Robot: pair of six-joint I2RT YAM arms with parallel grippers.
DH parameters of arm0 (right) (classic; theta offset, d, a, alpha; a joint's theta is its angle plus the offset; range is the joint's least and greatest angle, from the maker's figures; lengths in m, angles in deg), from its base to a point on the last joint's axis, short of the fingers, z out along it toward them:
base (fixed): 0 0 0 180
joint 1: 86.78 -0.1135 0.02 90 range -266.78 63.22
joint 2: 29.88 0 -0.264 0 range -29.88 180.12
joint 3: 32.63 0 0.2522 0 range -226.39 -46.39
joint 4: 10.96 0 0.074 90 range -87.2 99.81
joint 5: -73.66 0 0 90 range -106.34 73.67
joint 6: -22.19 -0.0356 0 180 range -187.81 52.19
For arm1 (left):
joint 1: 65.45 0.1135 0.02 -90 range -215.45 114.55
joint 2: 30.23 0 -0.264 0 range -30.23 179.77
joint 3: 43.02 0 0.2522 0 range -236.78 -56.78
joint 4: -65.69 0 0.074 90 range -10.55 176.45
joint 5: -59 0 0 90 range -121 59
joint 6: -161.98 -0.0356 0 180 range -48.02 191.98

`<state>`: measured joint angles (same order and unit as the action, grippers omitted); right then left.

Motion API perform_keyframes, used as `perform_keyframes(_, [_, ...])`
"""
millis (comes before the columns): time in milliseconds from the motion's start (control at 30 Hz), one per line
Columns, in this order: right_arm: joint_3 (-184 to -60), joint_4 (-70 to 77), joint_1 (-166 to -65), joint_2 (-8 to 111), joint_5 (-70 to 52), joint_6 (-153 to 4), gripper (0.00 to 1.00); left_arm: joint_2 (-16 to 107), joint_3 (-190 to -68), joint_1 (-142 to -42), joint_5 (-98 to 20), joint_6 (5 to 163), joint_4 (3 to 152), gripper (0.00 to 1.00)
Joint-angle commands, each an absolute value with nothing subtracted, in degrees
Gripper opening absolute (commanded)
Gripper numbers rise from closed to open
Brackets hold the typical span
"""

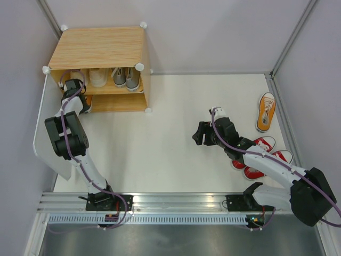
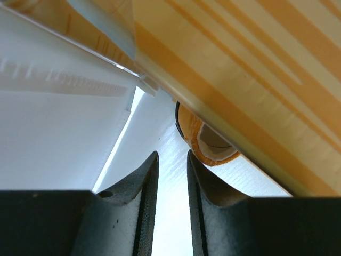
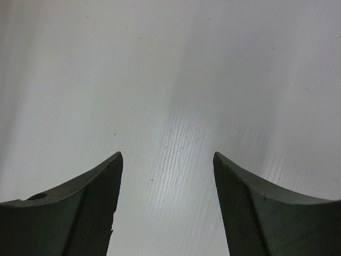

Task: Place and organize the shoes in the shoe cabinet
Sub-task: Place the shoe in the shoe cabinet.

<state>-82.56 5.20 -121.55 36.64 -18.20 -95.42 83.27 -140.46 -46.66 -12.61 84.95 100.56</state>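
The light-wood shoe cabinet [image 1: 101,48] stands at the back left. A cream pair [image 1: 97,77] and a grey pair [image 1: 127,79] sit on its upper shelf. An orange shoe [image 1: 88,102] lies at the left end of the lower level, and its heel opening [image 2: 205,146] shows under the shelf edge [image 2: 240,69]. My left gripper [image 1: 79,98] is right beside that heel. Its jaws [image 2: 172,160] stand a narrow gap apart with nothing between them. My right gripper [image 1: 201,133] hovers wide open over bare table [image 3: 168,157]. Another orange shoe [image 1: 266,112] and a red pair [image 1: 261,157] lie at the right.
The white door panel [image 1: 48,138] hangs swung open along the left side, close by my left arm; its white surface [image 2: 53,133] fills the left of the left wrist view. Grey walls close the table at left, back and right.
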Motion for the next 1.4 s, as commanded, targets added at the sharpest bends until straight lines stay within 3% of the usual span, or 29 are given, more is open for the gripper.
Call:
perform_keyframes(0, [-84.89,4.12,-121.85,37.1,-19.15,-94.79,0.73,87.37,-142.91,-47.17,-14.13,82.97,94.39,0.33])
perform_keyframes(133, [-84.8,4.21,-121.85,36.66,-18.89,-94.88,0.73,87.11,-142.39,-47.26,-13.86,82.44,94.92,0.38])
perform_keyframes(367, [-84.36,3.95,-121.85,35.87,-18.27,-95.05,0.73,82.99,-137.47,-47.17,-15.44,82.0,94.22,0.61])
perform_keyframes(500, [-84.1,3.77,-121.85,34.9,-17.39,-95.14,0.73,77.8,-131.33,-47.17,-17.11,82.52,92.64,0.68])
perform_keyframes(1133, [-83.39,4.47,-121.85,34.99,-20.37,-94.79,0.74,43.52,-106.53,-47.17,-36.34,98.52,89.03,0.76])
perform_keyframes(1367, [-86.99,14.66,-117.03,35.69,-36.01,-98.91,0.79,28.68,-102.58,-48.92,-44.62,100.03,90.7,0.75])
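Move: The orange shoe in the lower left of the cabinet lies with its middle about 9 cm ahead of the left hand, 5 cm to its right and 3 cm lower, its heel close by the right fingertip. Over it on the upper shelf stands the left beige shoe, some 8 cm ahead, 6 cm right and 14 cm up. The open door's middle is roughly 13 cm back, 4 cm left and 8 cm up. From the idle right hand the orange shoe lies about 25 cm ahead, 53 cm left and 8 cm lower. Easing barely a centimetre back and left at first, the left hand spreads its part-open fingers wide beside the orange shoe's heel. It then draws off to the right, back and up, about 13 cm sideways, away from the shoe and out before the cabinet, its fingers tilting up nearly 30 degrees. Late on, the right hand starts swinging some 3 cm right, open. ##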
